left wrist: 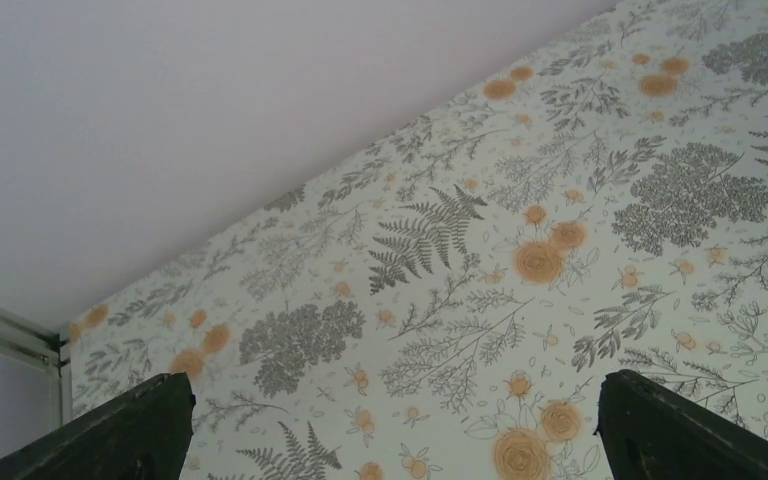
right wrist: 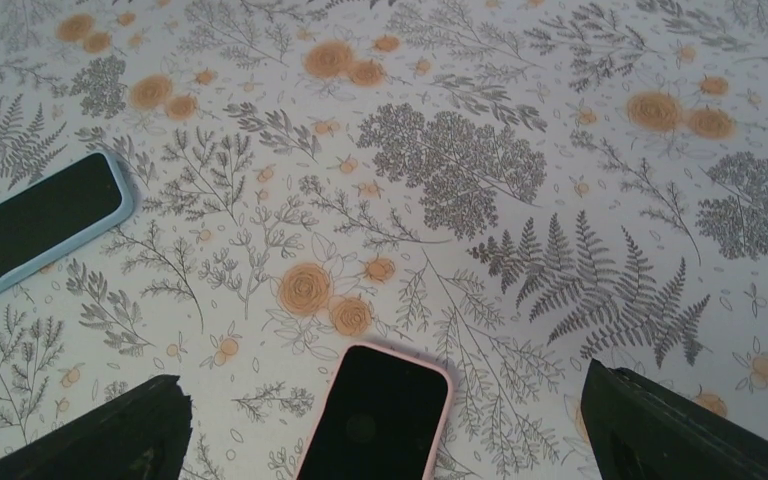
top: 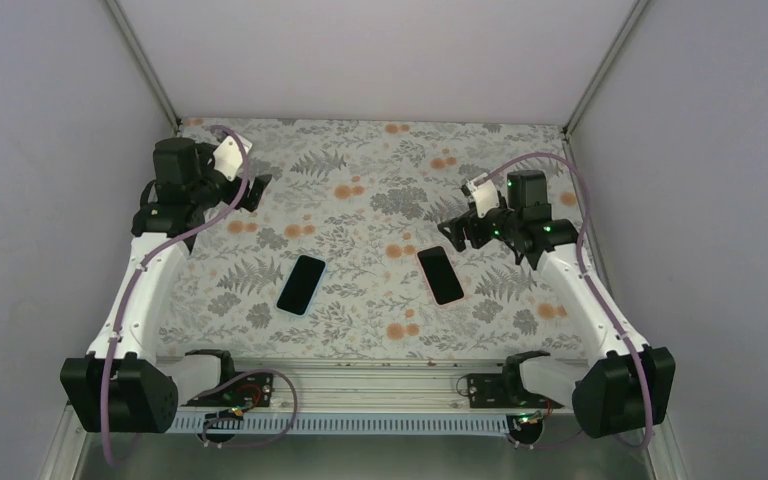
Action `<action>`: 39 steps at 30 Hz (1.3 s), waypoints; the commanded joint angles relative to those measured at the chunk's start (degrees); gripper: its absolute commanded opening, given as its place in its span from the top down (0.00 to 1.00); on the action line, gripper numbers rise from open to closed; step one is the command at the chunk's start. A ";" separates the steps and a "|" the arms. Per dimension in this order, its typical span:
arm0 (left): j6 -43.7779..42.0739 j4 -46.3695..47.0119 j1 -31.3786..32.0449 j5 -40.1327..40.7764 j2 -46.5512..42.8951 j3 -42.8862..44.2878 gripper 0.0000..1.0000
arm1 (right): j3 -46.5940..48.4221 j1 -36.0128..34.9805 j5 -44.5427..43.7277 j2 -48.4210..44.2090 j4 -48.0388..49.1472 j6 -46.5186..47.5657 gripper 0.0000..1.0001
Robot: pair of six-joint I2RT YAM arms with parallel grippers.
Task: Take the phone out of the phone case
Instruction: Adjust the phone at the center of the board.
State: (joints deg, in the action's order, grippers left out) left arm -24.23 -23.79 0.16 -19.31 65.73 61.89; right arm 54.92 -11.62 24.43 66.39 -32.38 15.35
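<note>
Two phones lie face up on the floral table. One sits in a pink case (top: 440, 275) right of centre, the other in a light blue case (top: 301, 284) left of centre. In the right wrist view the pink-cased phone (right wrist: 375, 415) lies at the bottom between my fingers, and the blue-cased phone (right wrist: 35, 225) is at the far left. My right gripper (top: 457, 232) is open and empty, hovering just behind the pink-cased phone. My left gripper (top: 257, 192) is open and empty, raised at the back left, away from both phones.
The floral cloth (top: 380, 170) covers the table inside white walls. A metal rail (top: 360, 385) runs along the near edge between the arm bases. A metal corner post (left wrist: 10, 340) shows in the left wrist view.
</note>
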 commanded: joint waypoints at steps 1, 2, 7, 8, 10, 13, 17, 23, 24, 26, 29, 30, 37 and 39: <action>-0.26 -1.78 -0.07 0.86 -0.50 0.65 0.00 | 1.62 -0.69 -1.55 -1.33 -2.92 0.52 0.00; -0.25 -1.79 -0.03 0.61 -0.41 0.90 0.00 | 1.62 -0.67 -1.91 -1.40 -3.06 0.65 0.00; 0.16 -0.82 -0.05 1.04 0.17 1.55 0.00 | 1.11 -0.75 -3.03 -1.59 -3.87 2.05 0.00; 0.12 -0.60 -0.06 0.81 -0.02 1.46 0.00 | 0.94 -0.76 -3.32 -1.49 -3.93 2.38 0.00; 0.23 -0.69 -0.06 0.68 0.00 1.88 0.00 | 0.43 -0.69 -4.60 -0.56 -4.20 3.29 0.06; 0.32 -0.57 -0.05 0.99 -0.02 2.24 0.00 | 0.67 -0.75 -12.18 5.48 -5.02 3.68 0.86; 0.47 -0.24 -0.07 1.97 -0.05 2.28 0.00 | 1.62 -0.70 -15.99 15.42 -6.73 5.06 0.97; 0.33 3.10 -0.16 6.05 0.08 -0.72 0.00 | 1.57 -1.15 -16.19 24.09 -4.54 6.44 0.97; 0.39 3.36 -0.16 6.34 0.40 -1.16 0.00 | 1.67 -1.25 -15.91 25.79 -4.27 6.62 0.97; 0.72 3.31 -0.19 6.44 1.17 -1.31 0.00 | 1.82 -1.58 -16.02 28.04 -3.76 6.86 0.97; 1.19 3.95 -0.16 6.45 1.76 -1.90 0.00 | 2.11 -2.82 -16.28 31.96 -2.95 7.22 0.97; 1.32 4.38 -0.16 6.54 1.73 -2.16 0.00 | 2.32 -3.17 -16.52 33.00 -2.58 7.23 0.97; 1.90 5.07 -0.34 6.27 1.91 -2.35 0.00 | 5.26 -7.17 -16.23 37.74 -1.44 7.87 0.97; 1.99 5.01 -0.35 6.14 2.02 -2.35 0.00 | 6.78 -9.53 -15.31 39.52 -1.85 8.14 0.97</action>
State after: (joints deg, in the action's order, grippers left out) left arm -23.31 -20.49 0.12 -13.50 67.31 59.66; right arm 59.72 -17.04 7.73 101.86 -34.89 22.04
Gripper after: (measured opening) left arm 0.998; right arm 0.033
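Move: The pink-cased phone I go for lies almost directly beneath my right hand, its middle some 20 cm below and about 5 cm back, level left to right. The blue-cased phone, the only neighbour, is roughly 37 cm to the right hand's left and 8 cm back, equally far down. From my left hand, the pink phone is about 40 cm to the right, 11 cm back and 28 cm below. I shut my empty right fingers as I drop the hand about 19 cm, edging right and tipping the fingers some 35 degrees to point nearly straight down beside the pink phone's right edge near its far corner. Then, low over the board, I swing left and a little forward, about 2 cm each way, pushing that edge with the closed tips. My left hand stays open and drifts a couple of centimetres down, left and forward, touching nothing. ##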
